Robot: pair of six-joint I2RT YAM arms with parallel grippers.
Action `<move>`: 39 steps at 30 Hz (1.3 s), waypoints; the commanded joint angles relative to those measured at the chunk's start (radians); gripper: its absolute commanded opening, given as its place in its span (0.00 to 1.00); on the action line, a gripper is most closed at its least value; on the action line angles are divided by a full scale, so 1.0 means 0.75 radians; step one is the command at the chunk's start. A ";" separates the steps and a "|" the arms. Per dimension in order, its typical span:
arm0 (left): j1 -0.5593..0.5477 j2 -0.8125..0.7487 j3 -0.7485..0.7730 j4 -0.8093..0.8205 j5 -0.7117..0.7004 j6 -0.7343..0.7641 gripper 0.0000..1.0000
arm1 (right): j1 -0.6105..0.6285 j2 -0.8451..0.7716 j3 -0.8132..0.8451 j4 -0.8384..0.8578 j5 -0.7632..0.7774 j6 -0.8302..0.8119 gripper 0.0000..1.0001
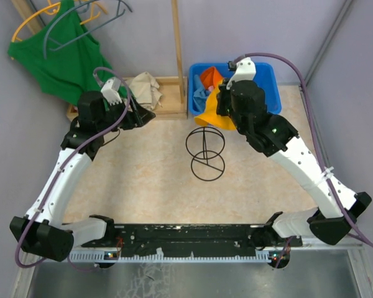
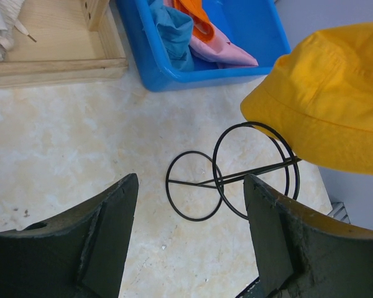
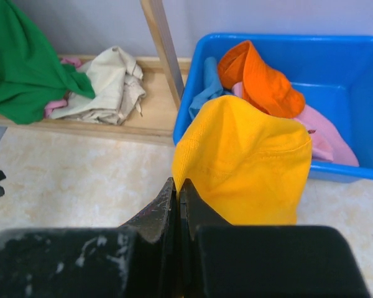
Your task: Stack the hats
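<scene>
My right gripper [image 3: 181, 184] is shut on the brim edge of the yellow-orange hat [image 3: 248, 161], which hangs in the air in front of the blue bin [image 3: 360, 42]. In the top view this hat [image 1: 208, 115] dangles just above the black wire stand [image 1: 206, 153]. The bright orange hat [image 3: 258, 78], the pink hat [image 3: 324, 134] and the light blue hat [image 3: 204, 94] lie in the bin. My left gripper [image 2: 189, 236] is open with nothing between its fingers and hovers over the table, left of the stand [image 2: 235, 175].
A wooden rack base [image 1: 165, 99] holds a beige cloth [image 1: 145, 87] left of the bin [image 1: 270, 84]. A green tank top [image 1: 56, 57] hangs on a hanger at the back left. A wooden post [image 3: 163, 43] rises beside the bin.
</scene>
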 commanded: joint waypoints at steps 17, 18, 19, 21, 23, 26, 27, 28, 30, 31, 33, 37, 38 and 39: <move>-0.018 0.056 -0.007 0.042 -0.007 0.014 0.75 | 0.130 0.017 0.045 0.132 0.074 -0.038 0.00; -0.018 0.062 -0.002 0.045 -0.002 0.017 0.75 | 0.148 0.006 0.015 0.128 0.084 -0.031 0.00; -0.018 0.070 -0.002 0.048 0.002 0.018 0.75 | 0.165 -0.009 -0.025 0.127 0.089 -0.025 0.00; -0.017 0.074 -0.003 0.049 0.005 0.021 0.75 | 0.190 -0.041 -0.106 0.121 0.105 -0.001 0.00; -0.018 0.075 -0.011 0.050 0.005 0.024 0.75 | 0.214 -0.074 -0.159 0.102 0.112 0.030 0.00; -0.018 0.069 -0.027 0.053 0.009 0.025 0.75 | 0.252 -0.120 -0.229 0.073 0.150 0.067 0.00; -0.018 0.066 -0.031 0.053 0.008 0.024 0.75 | 0.261 -0.139 -0.250 0.060 0.160 0.079 0.00; -0.017 0.065 -0.035 0.056 0.009 0.024 0.75 | 0.270 -0.154 -0.263 0.043 0.169 0.097 0.00; -0.018 0.063 -0.043 0.057 0.012 0.022 0.75 | 0.291 -0.186 -0.285 0.012 0.186 0.122 0.00; -0.018 0.062 -0.044 0.059 0.014 0.020 0.75 | 0.304 -0.198 -0.293 -0.007 0.198 0.136 0.00; -0.018 0.062 -0.050 0.061 0.020 0.015 0.75 | 0.330 -0.221 -0.317 -0.041 0.213 0.167 0.00; -0.021 0.055 -0.066 0.062 0.024 0.009 0.75 | 0.410 -0.263 -0.409 -0.078 0.223 0.242 0.00; -0.022 0.053 -0.070 0.063 0.024 0.008 0.75 | 0.430 -0.265 -0.432 -0.082 0.225 0.259 0.00; -0.024 0.050 -0.072 0.064 0.025 0.008 0.75 | 0.451 -0.265 -0.453 -0.081 0.226 0.274 0.00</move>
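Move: The right hand already holds the yellow hat, and the wire stand's dome-shaped top lies about 6 cm back, 5 cm to its left and some 18 cm below. From this hand the blue bin's middle is roughly 23 cm ahead, 6 cm to the right and 33 cm down; the orange hat inside lies about 26 cm straight ahead, 31 cm down. For the empty left hand the stand's top is some 6 cm back, 24 cm to the right and 10 cm lower. Keeping its shut-fingered hold on the yellow hat, the right hand first lifts about 3 cm, then swings left and comes back and down over the wire stand, away from the blue bin, ending some 8 cm back, 7 cm lower and slightly left, turned a little counter-clockwise. Meanwhile the open left hand, touching nothing, sinks some 3 cm off to the stand's left, its fingers tipping slightly down. ##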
